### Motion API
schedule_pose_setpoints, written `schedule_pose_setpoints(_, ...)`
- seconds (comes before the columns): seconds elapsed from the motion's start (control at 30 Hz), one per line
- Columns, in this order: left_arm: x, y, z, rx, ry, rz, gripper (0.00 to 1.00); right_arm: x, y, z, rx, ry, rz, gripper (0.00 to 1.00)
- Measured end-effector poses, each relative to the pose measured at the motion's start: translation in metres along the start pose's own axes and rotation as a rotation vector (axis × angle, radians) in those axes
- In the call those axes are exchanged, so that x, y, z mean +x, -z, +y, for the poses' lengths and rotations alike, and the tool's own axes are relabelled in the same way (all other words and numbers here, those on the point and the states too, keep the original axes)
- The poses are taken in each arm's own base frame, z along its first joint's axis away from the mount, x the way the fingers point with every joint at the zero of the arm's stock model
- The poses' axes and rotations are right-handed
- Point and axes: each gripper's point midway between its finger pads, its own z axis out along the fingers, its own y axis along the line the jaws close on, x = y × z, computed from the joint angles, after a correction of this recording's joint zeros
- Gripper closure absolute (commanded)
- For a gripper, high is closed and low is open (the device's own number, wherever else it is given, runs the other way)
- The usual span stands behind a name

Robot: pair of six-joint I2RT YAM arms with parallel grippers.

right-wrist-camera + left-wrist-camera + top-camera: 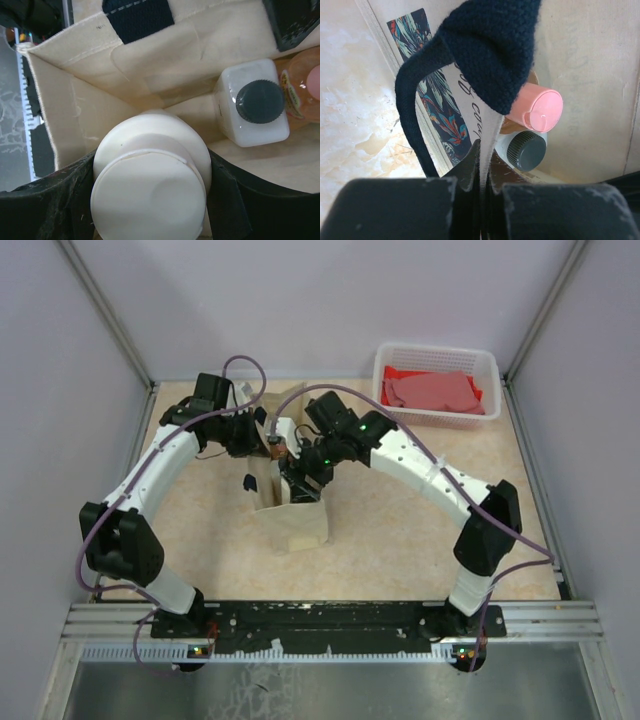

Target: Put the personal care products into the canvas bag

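The beige canvas bag [295, 515] stands at the table's middle. My left gripper [484, 172] is shut on the bag's rim [490, 130], with a navy strap handle [490, 45] draped above it. My right gripper [150, 190] is inside the bag [165, 60], shut on the cream round bottle [150, 185]. The white square bottle with dark cap [255, 102] and the orange bottle [300, 85] with pink cap [537, 107] stand inside the bag. The dark cap [526, 149] also shows in the left wrist view. The olive-green bottle is out of view.
A white mesh basket [437, 358] holding a red cloth [432, 392] stands at the back right. Grey walls enclose the table on three sides. Both arms meet over the bag [300, 455].
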Motion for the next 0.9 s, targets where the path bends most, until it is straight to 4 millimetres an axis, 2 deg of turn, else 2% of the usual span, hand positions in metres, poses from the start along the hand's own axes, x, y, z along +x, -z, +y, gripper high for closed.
schedule_pose_setpoints(0.13,0.001,0.0,0.0,-0.001,-0.001,0.003,0.98,0.016,-0.013,-0.003,0.026,-0.001,0.041,1.0)
schedule_pose_setpoints(0.33,-0.002,0.002,-0.002,0.002,-0.004,-0.005,0.98,0.051,-0.035,-0.017,0.102,-0.007,0.104,1.0)
schedule_pose_setpoints(0.5,-0.004,0.003,-0.002,0.003,-0.005,-0.009,0.98,0.068,-0.049,-0.024,0.148,-0.005,0.125,1.0)
schedule_pose_setpoints(0.9,-0.004,0.003,-0.002,0.003,-0.005,-0.009,0.98,0.071,-0.055,-0.025,0.187,0.014,0.14,0.42)
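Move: The cream bottle is already in my right fingers, above the near end of the canvas bag. The clear bit of bag floor there lies some 19 cm below my right hand, about 1 cm ahead and 3 cm left. From that hand the dark-capped bottle's middle is roughly 6 cm ahead, 3 cm left and 13 cm below; the pink-capped bottle is about 10 cm ahead, 4 cm left. From my left hand the floor spot is roughly 8 cm back, 8 cm right and 15 cm below. Down into the near end of the bag, beside the dark-capped bottle: my right hand lowers the cream bottle about 9 cm towards the floor, then stops and keeps its grip. As it sinks, the wrist tips some 10 degrees so the fingers point more steeply down. My left hand stays put, still pinching the bag's rim. ##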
